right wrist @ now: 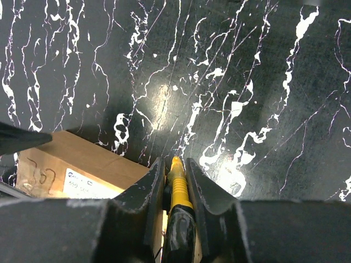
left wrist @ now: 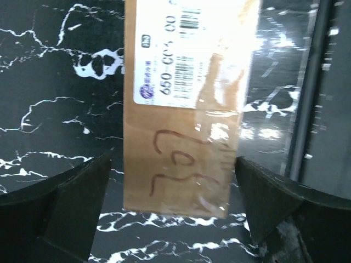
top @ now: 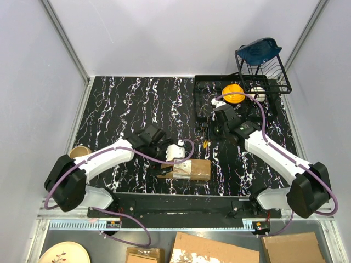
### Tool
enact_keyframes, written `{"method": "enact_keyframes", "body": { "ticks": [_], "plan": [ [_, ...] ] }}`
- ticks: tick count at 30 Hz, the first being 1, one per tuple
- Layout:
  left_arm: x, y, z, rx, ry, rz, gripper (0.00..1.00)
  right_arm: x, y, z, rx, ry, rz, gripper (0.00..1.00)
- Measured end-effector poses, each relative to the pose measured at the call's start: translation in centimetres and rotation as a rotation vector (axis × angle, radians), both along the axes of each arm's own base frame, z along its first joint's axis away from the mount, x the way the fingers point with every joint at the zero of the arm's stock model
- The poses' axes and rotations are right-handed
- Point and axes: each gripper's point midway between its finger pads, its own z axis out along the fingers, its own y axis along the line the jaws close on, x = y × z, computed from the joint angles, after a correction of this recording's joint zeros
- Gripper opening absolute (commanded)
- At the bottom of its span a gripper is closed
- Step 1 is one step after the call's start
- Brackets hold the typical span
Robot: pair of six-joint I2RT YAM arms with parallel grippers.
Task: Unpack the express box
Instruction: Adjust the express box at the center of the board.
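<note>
The express box [top: 190,169], a small brown carton with clear tape and a white label, lies near the table's front edge. In the left wrist view the express box [left wrist: 184,109] fills the middle, its near end just beyond my left gripper [left wrist: 174,219], whose fingers [left wrist: 77,203] stand wide apart on either side without touching it. From above, my left gripper [top: 171,162] is at the box's left end. My right gripper [right wrist: 175,167] is shut on a yellow-and-black utility knife [right wrist: 176,189], held just above and behind the box [right wrist: 71,164]. From above, the right gripper [top: 210,138] hovers behind the box's right end.
A black wire dish rack [top: 241,93] with an orange item [top: 233,93] and a blue object [top: 259,50] stands at the back right. A tan cup [top: 80,152] sits at the left edge. Flat cardboard pieces [top: 214,252] and a plate [top: 63,253] lie below the table's front.
</note>
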Motion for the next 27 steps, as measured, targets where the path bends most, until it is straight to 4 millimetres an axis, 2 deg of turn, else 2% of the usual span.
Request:
{"method": "enact_keyframes", "body": {
  "ticks": [4,11,14,15,16,18,20,24,27],
  "plan": [
    [1.7,0.0,-2.2,0.05,-0.114,0.004,0.99,0.2,-0.1,0.5,0.005,-0.019,-0.007,0.0],
    [2.5,-0.2,-3.6,0.071,-0.215,-0.018,0.99,0.4,-0.3,2.5,0.026,-0.07,-0.024,0.0],
    [2.5,-0.2,-4.3,0.085,-0.228,-0.042,0.8,0.5,-0.3,3.3,0.036,-0.088,-0.027,0.0],
    [2.5,-0.2,-4.6,0.09,-0.227,-0.052,0.65,0.4,-0.4,3.5,0.034,-0.091,-0.03,0.0],
    [2.4,-0.2,-4.6,0.092,-0.227,-0.071,0.6,0.5,-0.5,3.7,0.033,-0.094,-0.033,0.0],
    [2.1,-0.3,-4.4,0.1,-0.208,-0.113,0.54,0.6,-0.6,4.3,0.035,-0.109,-0.04,0.0],
    [1.5,-0.5,-3.8,0.111,-0.17,-0.186,0.54,0.5,-0.8,4.9,0.035,-0.118,-0.045,0.0],
    [-0.3,-1.0,-1.3,0.138,0.007,-0.38,0.57,0.2,-1.1,7.1,0.052,-0.146,-0.048,0.0],
    [-0.4,-2.7,0.3,0.086,0.125,-0.502,0.62,0.2,-1.2,8.8,0.069,-0.167,-0.05,0.0]
  ]
}}
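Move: The express box lies below the open left hand, which is at its left end: the box's middle is about 8 cm to the right, 1 cm ahead and 5 cm down. The yellow knife in the right hand is some 17 cm to the left hand's right, 10 cm ahead and 4 cm higher. From the right hand, the box's middle is about 12 cm back, 11 cm left and 11 cm down. Left hand dips 5 cm, pinches the box's left end, rises back, turning 30 degrees clockwise; right hand rises, knife held. ##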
